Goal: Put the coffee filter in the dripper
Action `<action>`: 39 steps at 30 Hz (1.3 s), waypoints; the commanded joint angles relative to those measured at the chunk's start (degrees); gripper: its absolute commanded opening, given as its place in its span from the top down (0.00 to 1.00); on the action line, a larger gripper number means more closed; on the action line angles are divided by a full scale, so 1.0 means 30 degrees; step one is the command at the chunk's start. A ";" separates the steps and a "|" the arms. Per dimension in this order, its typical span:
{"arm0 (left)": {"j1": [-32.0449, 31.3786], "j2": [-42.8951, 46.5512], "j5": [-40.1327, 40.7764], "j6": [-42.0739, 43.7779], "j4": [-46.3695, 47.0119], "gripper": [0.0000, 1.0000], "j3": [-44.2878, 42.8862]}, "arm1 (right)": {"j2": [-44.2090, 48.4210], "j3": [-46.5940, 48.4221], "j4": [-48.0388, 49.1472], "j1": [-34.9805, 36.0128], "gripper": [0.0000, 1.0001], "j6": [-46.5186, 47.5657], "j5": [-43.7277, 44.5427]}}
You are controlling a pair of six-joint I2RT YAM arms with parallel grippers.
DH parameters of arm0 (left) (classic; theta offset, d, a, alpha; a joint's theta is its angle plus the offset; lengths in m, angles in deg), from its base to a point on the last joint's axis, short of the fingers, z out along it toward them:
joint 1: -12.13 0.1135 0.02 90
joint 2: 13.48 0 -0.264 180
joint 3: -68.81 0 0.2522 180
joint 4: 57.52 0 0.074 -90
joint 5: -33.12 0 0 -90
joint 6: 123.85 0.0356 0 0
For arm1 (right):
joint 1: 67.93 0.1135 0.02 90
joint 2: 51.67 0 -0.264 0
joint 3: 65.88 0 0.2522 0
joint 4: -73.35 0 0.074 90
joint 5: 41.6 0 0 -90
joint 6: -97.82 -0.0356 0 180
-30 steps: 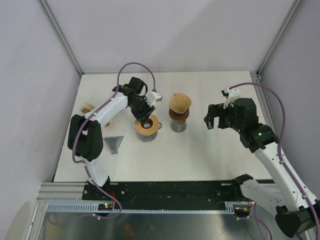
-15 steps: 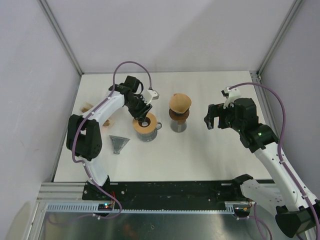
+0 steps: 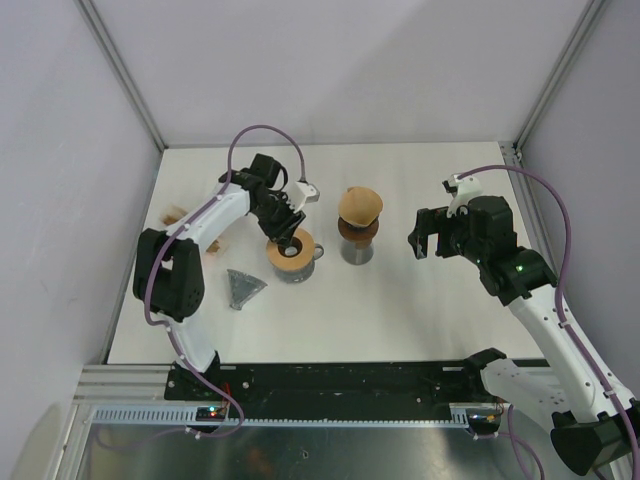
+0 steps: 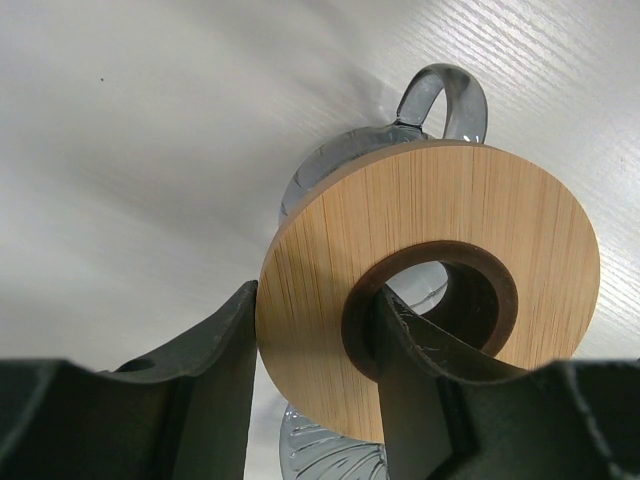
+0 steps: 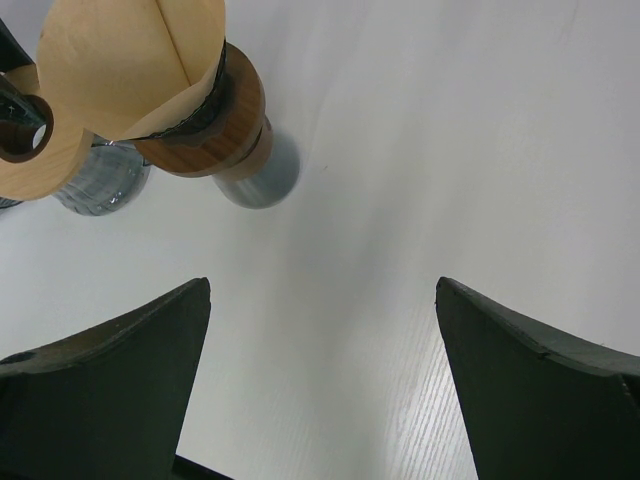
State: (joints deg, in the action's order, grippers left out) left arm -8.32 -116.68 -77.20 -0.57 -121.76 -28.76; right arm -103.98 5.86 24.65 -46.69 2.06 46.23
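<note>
A brown paper coffee filter [image 3: 360, 204] [image 5: 130, 60] sits in the dripper [image 3: 357, 236] [image 5: 215, 120] with a dark wood collar, mid-table. Left of it is a glass dripper [image 3: 292, 256] [image 4: 440, 240] with a pale wooden ring and a handle. My left gripper [image 3: 284, 234] [image 4: 315, 300] is shut on that ring, one finger through its hole and one outside its rim. My right gripper [image 3: 422, 240] [image 5: 322, 285] hangs open and empty to the right of the filter.
A few brown paper pieces [image 3: 175, 213] lie at the table's left edge. A grey fan-shaped patch [image 3: 244, 288] shows on the table left of the glass dripper; it is an object, not a shadow. White walls enclose the table.
My left gripper has shifted slightly back and left with the wooden ring in it. The grey patch has slid to the right. The right arm has not moved.
</note>
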 commanded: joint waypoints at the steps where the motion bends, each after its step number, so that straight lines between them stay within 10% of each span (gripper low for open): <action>1: -0.0098 0.0258 -0.0390 0.0378 0.0072 0.59 0.0092 | 0.0023 -0.0016 0.0248 -0.0046 0.01 0.0162 0.0144; 12: -0.0099 0.0910 -0.0937 0.0305 0.0083 0.34 -0.0168 | 0.0007 -0.0014 0.0234 -0.0039 0.01 0.0162 0.0139; 27: 0.2345 0.4972 -0.2612 0.0361 -0.0146 0.26 0.0508 | -0.0035 0.0006 0.0216 -0.0049 0.01 0.0205 0.0008; 39: 0.6093 0.7558 -0.3132 0.5621 -0.2801 0.25 0.6644 | -0.0016 0.0005 0.0367 -0.0067 0.01 0.0241 -0.0072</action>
State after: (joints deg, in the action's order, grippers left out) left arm 9.61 -96.52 -84.67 8.63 -126.29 -14.23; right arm -104.46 5.86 24.27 -46.69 2.08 46.19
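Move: The wooden collar on the glass pitcher is still pinched at its far rim by my left hand; the collar's middle is some 3 cm back and 1 cm right. My target, the clear ribbed dripper, lies on the table about 9 cm back, 9 cm left and 7 cm below. From the same hand the paper filters are 23 cm left and 6 cm ahead, and the blue dripper 17 cm right and 1 cm ahead. From my right hand the clear dripper is roughly 39 cm left, level fore-and-aft, 22 cm lower. I open my left fingers to let go of the collar's rim, lift about 8 cm straight up clear of it, then swing some 10 cm to the left, and at the end curve back about 5 cm and down again by more than 4 cm, towards the clear dripper. The fingers stay open, touching nothing; the wrist tips only about 10 degrees on the way and partly returns. ##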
